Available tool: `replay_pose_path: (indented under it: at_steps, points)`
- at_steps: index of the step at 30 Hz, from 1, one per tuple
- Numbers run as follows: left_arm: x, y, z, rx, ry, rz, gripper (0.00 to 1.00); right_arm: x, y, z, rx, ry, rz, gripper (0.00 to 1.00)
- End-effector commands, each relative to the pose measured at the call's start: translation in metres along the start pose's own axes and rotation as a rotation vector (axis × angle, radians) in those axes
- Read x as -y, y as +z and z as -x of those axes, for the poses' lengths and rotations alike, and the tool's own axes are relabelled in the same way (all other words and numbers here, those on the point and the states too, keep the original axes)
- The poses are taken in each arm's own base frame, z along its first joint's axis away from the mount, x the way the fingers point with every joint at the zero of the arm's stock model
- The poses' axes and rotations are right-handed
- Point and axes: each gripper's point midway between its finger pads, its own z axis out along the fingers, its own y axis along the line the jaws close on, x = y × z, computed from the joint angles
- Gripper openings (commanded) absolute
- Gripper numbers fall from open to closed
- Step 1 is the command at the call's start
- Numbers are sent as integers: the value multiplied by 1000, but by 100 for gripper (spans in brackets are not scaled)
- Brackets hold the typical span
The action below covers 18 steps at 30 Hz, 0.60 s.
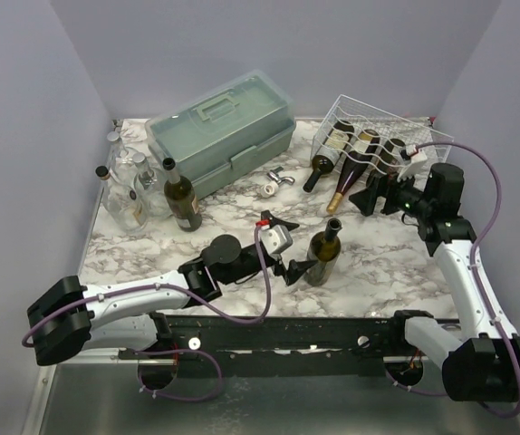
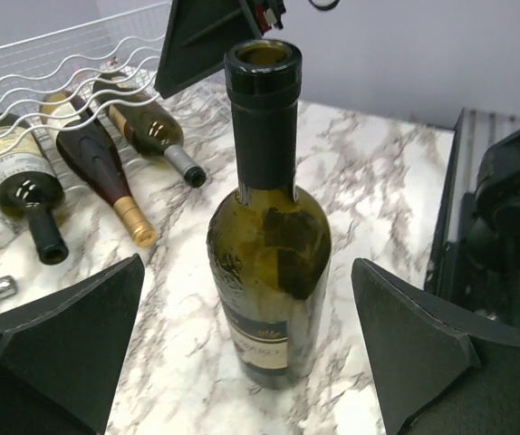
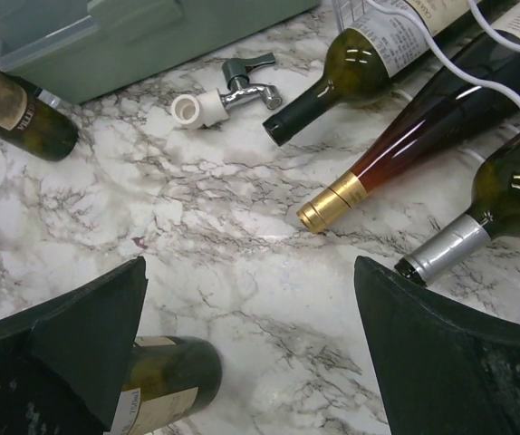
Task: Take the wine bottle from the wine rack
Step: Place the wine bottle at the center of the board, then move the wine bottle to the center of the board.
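Observation:
The white wire wine rack (image 1: 382, 127) sits at the back right. Three wine bottles lie in it with their necks on the marble: a black-capped one (image 3: 351, 68), a reddish gold-capped one (image 3: 405, 149) and a silver-capped one (image 3: 505, 195). An olive-green wine bottle (image 1: 323, 254) stands upright mid-table, uncorked. In the left wrist view this bottle (image 2: 269, 263) stands between the spread fingers of my left gripper (image 2: 246, 267), untouched by them. My right gripper (image 3: 251, 267) hangs open over bare marble just in front of the three necks, holding nothing.
A pale green toolbox (image 1: 224, 131) stands at the back centre. A dark upright bottle (image 1: 181, 195) and several clear glass bottles (image 1: 129, 190) stand at the left. A small metal tap (image 1: 278, 179) lies between the toolbox and the rack.

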Motion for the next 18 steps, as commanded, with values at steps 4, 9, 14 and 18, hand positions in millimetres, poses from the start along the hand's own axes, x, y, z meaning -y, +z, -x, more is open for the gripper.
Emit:
replay_pose_path:
  at_steps: [4,9,14,18]
  points:
    - [1,21,5,-73,147,-47,93,19,0,-7,48,64,21,99]
    - [0,41,17,-58,145,-52,84,15,-2,-10,55,68,41,100]
    - [13,56,20,-54,85,-109,74,17,-5,-10,59,61,18,100]
    - [14,62,18,-59,59,-109,66,18,-6,-9,61,54,7,99]
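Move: The wine bottle stands upright about 7 cm to the left hand's right and 3 cm farther out, its middle roughly 10 cm below that hand. The gold-necked bottle in the rack lies some 32 cm ahead and 19 cm right of the left hand, the tap 30 cm ahead and 2 cm left, and another upright green bottle 17 cm ahead and 26 cm left. From the right hand, the wine bottle is about 12 cm back, 10 cm left and 8 cm lower. The left hand, fingers wide open and pointing mostly to its right, goes about 5 cm right towards the wine bottle's neck, easing some 2 cm forward and 2 cm up with a roll of only about 5 degrees, while the fingers close by over a quarter, one on each side of the neck; whether they touch the glass can't be seen. The right hand, empty and open, shifts a couple of centimetres right and down near the rack and then all but stops. ##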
